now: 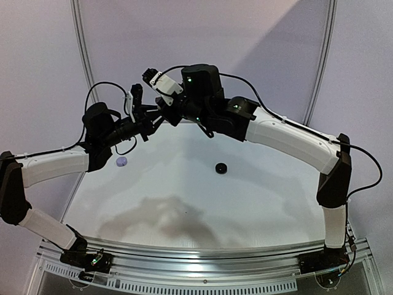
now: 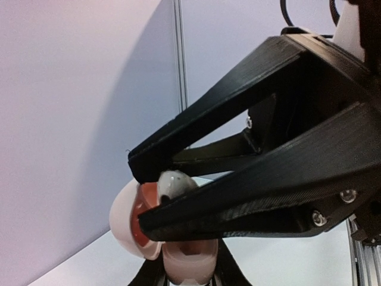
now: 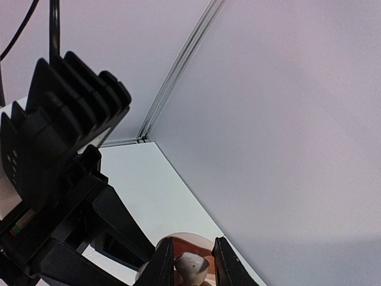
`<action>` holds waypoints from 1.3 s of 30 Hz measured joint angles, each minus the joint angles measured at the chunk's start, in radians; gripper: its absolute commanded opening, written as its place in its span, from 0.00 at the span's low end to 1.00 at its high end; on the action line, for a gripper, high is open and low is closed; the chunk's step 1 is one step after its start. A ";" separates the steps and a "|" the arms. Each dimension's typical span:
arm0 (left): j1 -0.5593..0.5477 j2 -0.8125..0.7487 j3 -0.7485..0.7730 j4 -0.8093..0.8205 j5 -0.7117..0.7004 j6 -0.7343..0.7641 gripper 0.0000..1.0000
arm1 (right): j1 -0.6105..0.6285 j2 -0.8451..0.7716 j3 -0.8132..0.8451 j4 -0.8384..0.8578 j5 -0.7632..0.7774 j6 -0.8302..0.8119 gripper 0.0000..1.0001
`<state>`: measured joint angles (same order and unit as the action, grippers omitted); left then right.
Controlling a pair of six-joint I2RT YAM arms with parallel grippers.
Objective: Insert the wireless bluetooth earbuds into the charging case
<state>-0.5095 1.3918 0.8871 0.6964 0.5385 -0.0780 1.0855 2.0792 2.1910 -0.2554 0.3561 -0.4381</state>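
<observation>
Both arms are raised and meet above the far left of the table. My right gripper (image 2: 143,192) holds a pale grey-white earbud (image 2: 174,182) pinched at its fingertips. Just beyond it sits an open charging case (image 2: 124,219), pinkish white with an orange-red inside. The case's base is flanked by two dark fingers (image 2: 238,275) of my left gripper. In the right wrist view my right gripper (image 3: 191,262) has the earbud (image 3: 191,270) between its fingertips, with the case lid (image 3: 189,243) behind. In the top view the left gripper (image 1: 155,120) and right gripper (image 1: 169,113) nearly touch.
On the white table (image 1: 184,203) lie a round lavender case (image 1: 121,161) at the left and a round black case (image 1: 220,168) near the middle. White walls with vertical posts close the back and sides. The left gripper's body (image 3: 59,179) fills the left of the right wrist view.
</observation>
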 measured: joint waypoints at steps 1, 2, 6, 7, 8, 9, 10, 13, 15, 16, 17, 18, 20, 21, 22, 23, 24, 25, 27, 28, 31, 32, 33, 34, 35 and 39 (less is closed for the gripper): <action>0.000 0.000 0.000 0.000 0.002 -0.004 0.00 | 0.000 0.000 0.002 -0.002 0.000 0.003 0.27; 0.000 0.000 0.000 0.000 0.006 -0.008 0.00 | 0.000 0.000 0.002 -0.004 -0.001 0.005 0.28; 0.000 0.000 0.000 0.001 0.030 -0.025 0.00 | -0.002 0.000 0.008 -0.011 -0.013 0.010 0.30; 0.000 0.000 0.000 0.002 0.032 -0.028 0.00 | -0.002 0.000 0.010 -0.013 -0.017 0.011 0.30; 0.000 0.000 0.000 0.002 0.034 -0.031 0.00 | -0.003 0.000 0.010 -0.014 -0.019 0.013 0.30; 0.000 0.000 -0.002 0.002 0.035 -0.033 0.00 | -0.004 0.000 0.010 -0.015 -0.022 0.014 0.30; 0.000 0.000 -0.002 0.001 0.035 -0.036 0.00 | -0.005 0.000 0.010 -0.017 -0.024 0.016 0.32; 0.000 0.000 -0.003 0.001 0.038 -0.041 0.00 | -0.006 0.000 0.011 -0.021 -0.030 0.021 0.40; 0.000 0.000 -0.004 0.000 0.038 -0.043 0.00 | -0.007 0.000 0.013 -0.022 -0.037 0.026 0.46; 0.000 0.000 -0.004 0.001 0.038 -0.043 0.00 | -0.008 0.000 0.015 -0.023 -0.042 0.033 0.49; 0.000 0.000 -0.004 0.002 0.039 -0.044 0.00 | -0.008 0.000 0.019 -0.027 -0.050 0.035 0.52; 0.000 0.000 -0.004 0.006 0.049 -0.043 0.00 | -0.010 0.000 0.023 -0.030 -0.063 0.039 0.54; -0.005 0.000 -0.004 0.012 0.068 -0.043 0.00 | -0.010 -0.001 0.026 -0.032 -0.082 0.048 0.57; -0.005 0.000 -0.004 0.016 0.076 -0.043 0.00 | -0.010 -0.001 0.027 -0.032 -0.087 0.055 0.58; -0.005 0.000 -0.004 0.018 0.080 -0.043 0.00 | -0.010 -0.002 0.027 -0.032 -0.091 0.057 0.59; -0.005 0.000 -0.004 0.021 0.083 -0.043 0.00 | -0.011 -0.002 0.028 -0.032 -0.098 0.060 0.60; -0.005 0.000 -0.004 0.022 0.085 -0.042 0.00 | -0.012 -0.003 0.028 -0.032 -0.103 0.064 0.62; -0.005 0.000 -0.004 0.024 0.087 -0.042 0.00 | -0.013 -0.004 0.028 -0.033 -0.107 0.068 0.64; -0.005 0.000 -0.004 0.026 0.095 -0.042 0.00 | -0.016 -0.008 0.028 -0.034 -0.114 0.079 0.68; -0.006 0.000 -0.004 0.027 0.099 -0.042 0.00 | -0.018 -0.010 0.028 -0.036 -0.120 0.086 0.70; -0.006 0.000 -0.004 0.038 0.105 -0.042 0.00 | -0.024 -0.017 0.028 -0.038 -0.132 0.102 0.73; -0.006 0.000 -0.004 0.042 0.107 -0.041 0.00 | -0.026 -0.020 0.028 -0.039 -0.132 0.107 0.74; -0.006 -0.001 -0.004 0.045 0.108 -0.039 0.00 | -0.027 -0.026 0.028 -0.041 -0.133 0.109 0.75; -0.006 -0.002 -0.004 0.046 0.109 -0.036 0.00 | -0.029 -0.032 0.028 -0.042 -0.134 0.113 0.75; -0.006 -0.003 -0.004 0.046 0.109 -0.033 0.00 | -0.031 -0.039 0.028 -0.043 -0.135 0.119 0.75; -0.006 -0.006 -0.004 0.041 0.113 0.000 0.00 | -0.044 -0.070 0.043 -0.044 -0.158 0.151 0.73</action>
<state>-0.5152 1.3857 0.8833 0.7372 0.6518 -0.0780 1.0412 2.0094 2.2341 -0.2993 0.1982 -0.2871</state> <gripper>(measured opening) 0.213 0.751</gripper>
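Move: The earbud sits between the right fingertips. The open pink charging case, held in the left fingers at that hand's own point, is about 1 cm ahead, 1 cm left and 1 cm below the right hand. On the table, some 35 cm below the left hand, the lavender case lies about 10 cm ahead and 25 cm left, and the black case about 6 cm ahead and 19 cm right. Right fingers open wide off the earbud, rising about 5 cm and slightly right from the left hand's case. ##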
